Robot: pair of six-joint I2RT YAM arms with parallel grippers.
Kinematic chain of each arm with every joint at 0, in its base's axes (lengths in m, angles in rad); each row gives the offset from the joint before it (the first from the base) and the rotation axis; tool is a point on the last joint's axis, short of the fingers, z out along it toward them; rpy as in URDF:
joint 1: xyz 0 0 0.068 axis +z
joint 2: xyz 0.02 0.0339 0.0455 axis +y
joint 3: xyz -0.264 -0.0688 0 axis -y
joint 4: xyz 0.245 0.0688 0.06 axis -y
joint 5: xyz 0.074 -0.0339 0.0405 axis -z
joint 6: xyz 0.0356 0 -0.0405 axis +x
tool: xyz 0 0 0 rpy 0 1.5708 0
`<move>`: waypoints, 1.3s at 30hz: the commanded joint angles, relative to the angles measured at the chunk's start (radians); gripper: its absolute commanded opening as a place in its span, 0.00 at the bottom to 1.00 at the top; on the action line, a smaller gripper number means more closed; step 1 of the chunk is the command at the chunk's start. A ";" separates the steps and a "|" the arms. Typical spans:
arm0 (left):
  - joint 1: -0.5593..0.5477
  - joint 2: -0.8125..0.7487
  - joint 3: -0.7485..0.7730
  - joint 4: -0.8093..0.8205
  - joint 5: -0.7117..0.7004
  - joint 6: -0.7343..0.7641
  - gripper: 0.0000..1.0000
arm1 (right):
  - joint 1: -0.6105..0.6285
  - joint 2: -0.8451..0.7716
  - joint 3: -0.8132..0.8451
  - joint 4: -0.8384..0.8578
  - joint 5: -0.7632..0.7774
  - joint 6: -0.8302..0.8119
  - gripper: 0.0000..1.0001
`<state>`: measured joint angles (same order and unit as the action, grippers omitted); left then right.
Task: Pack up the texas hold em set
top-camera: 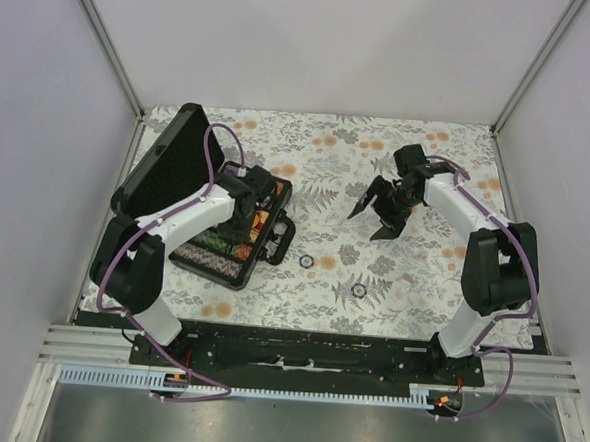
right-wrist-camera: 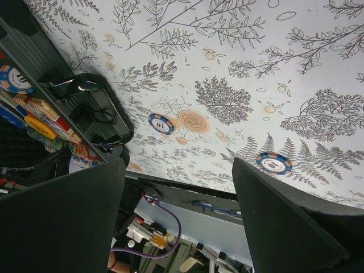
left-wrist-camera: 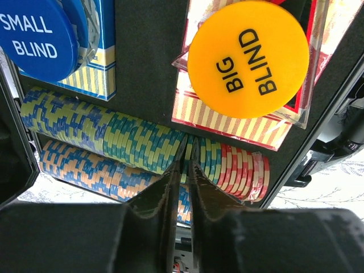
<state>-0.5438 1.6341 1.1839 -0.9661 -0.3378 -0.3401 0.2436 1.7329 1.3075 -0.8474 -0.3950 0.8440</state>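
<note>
The black briefcase (top-camera: 168, 163) of the texas hold em set lies open at the left, lid propped up. My left gripper (top-camera: 248, 206) hovers inside it. In the left wrist view its fingertips (left-wrist-camera: 187, 142) touch the green-and-yellow chip row (left-wrist-camera: 131, 139), with only a thin slit between them and nothing plainly held. A yellow BIG BLIND button (left-wrist-camera: 248, 60) rests on the reddish card deck (left-wrist-camera: 227, 122). A blue SMALL BLIND button (left-wrist-camera: 37, 37) lies on a blue deck (left-wrist-camera: 96, 74). My right gripper (top-camera: 386, 202) hangs open above the cloth. Two loose chips (top-camera: 307, 261) (top-camera: 359, 289) lie to the right of the case.
The right wrist view shows both loose blue-and-orange chips (right-wrist-camera: 161, 123) (right-wrist-camera: 273, 163) on the floral cloth (right-wrist-camera: 239, 62) and the case handle (right-wrist-camera: 94, 111) at the left. White walls enclose the table on three sides. The arm bases stand along the near edge.
</note>
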 commanded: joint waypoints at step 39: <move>-0.125 -0.209 -0.043 0.385 0.405 -0.080 0.80 | -0.010 -0.113 -0.191 -0.097 0.294 -0.246 0.86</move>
<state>-0.6483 1.4738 1.1873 -0.6899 0.0471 -0.3950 0.2371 1.6260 1.1351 -0.9306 -0.1669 0.6186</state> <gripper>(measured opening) 0.798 0.860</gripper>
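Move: The left hand has its fingertips at the green-and-red chip row in the case. The blue-orange chip beside the case lies about 19 cm to its right, 4 cm back and 5 cm lower, beyond the case handle, some 13 cm right and level fore-and-aft; the big blind button is 6 cm ahead and 4 cm right. From the right hand, the second blue-orange chip is about 15 cm back, 1 cm left and 8 cm below, the first chip 9 cm back and 15 cm left. The left fingertips come up off the chip row, rising some 7 cm and then swinging right about 12 cm over the case's edge and handle towards the nearer chip, the fingers opening wide and the wrist rolling about 30 degrees so they point to the right, with a slight sink and draw back at the end. After a short wait the right hand, its fingers staying wide open, goes back and to the right about 5 cm each way and sinks 3 or 4 cm towards the second chip, rolling to point more steeply down. ##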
